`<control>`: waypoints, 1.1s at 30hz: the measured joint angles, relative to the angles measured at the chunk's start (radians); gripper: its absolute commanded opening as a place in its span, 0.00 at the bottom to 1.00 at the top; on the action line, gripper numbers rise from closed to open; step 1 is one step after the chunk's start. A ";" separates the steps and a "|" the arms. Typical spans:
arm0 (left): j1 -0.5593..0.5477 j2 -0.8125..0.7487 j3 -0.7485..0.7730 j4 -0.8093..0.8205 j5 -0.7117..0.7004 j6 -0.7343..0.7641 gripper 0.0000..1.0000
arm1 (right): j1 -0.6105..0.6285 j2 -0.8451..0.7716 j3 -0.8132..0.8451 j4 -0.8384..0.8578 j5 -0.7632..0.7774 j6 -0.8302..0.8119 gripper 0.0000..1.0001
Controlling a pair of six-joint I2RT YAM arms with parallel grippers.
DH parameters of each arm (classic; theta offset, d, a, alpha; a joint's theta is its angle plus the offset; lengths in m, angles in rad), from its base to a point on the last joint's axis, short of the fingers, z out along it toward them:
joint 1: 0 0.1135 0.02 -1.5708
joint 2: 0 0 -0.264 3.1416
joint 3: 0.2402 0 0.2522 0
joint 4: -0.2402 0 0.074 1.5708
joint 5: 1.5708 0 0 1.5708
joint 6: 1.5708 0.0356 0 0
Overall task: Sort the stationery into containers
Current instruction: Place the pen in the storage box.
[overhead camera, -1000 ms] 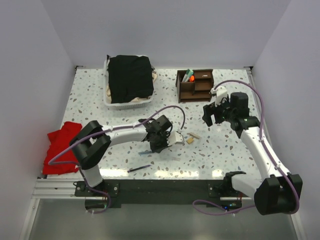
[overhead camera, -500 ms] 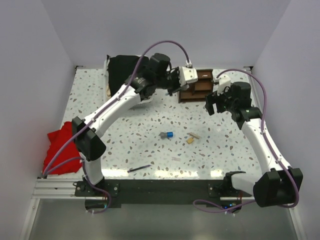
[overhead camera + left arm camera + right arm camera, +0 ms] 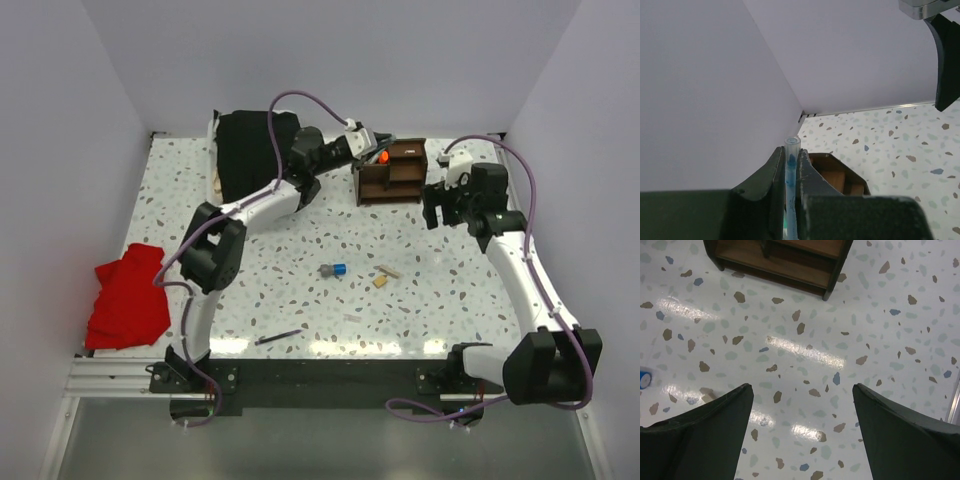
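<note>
My left gripper reaches to the back left corner of the dark brown wooden organiser. In the left wrist view it is shut on a clear blue pen, held upright over the organiser. An orange-capped marker stands in the organiser. My right gripper hovers open just right of the organiser, nothing between its fingers. On the table lie a blue-grey sharpener, a tan eraser and a black pen.
A white basket with a black cloth stands at the back left. A red cloth lies at the table's left edge. The organiser's front shows in the right wrist view, the sharpener at its left edge.
My left arm rose from the table's middle with the blue pen and swung back to the organiser, leaving the sharpener uncovered. My right gripper drew a little back and to the right.
</note>
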 measured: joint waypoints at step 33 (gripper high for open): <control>0.020 0.353 0.313 0.203 -0.188 -0.189 0.00 | -0.009 0.027 0.006 -0.044 0.007 0.016 0.85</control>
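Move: My left hand already holds the pen crosswise, fingers pointing to my right. The storage box's middle is about 9 cm ahead of the left hand, 1 cm to its right and 23 cm below. In the box's left section, the green stationery stands some 11 cm ahead and 3 cm left of that hand, with the orange marker about 9 cm straight ahead. From my idle right hand the box is roughly 20 cm ahead, 10 cm left and 13 cm below. Keeping the pen pinched, I carry it with my left hand about 8 cm forward over the storage box, quick at first with a slight drift right, then slowing and sinking some 3 cm towards the left section. Meanwhile I tip the fingertips up and swing them a little counter-clockwise, some 15 degrees in all. ##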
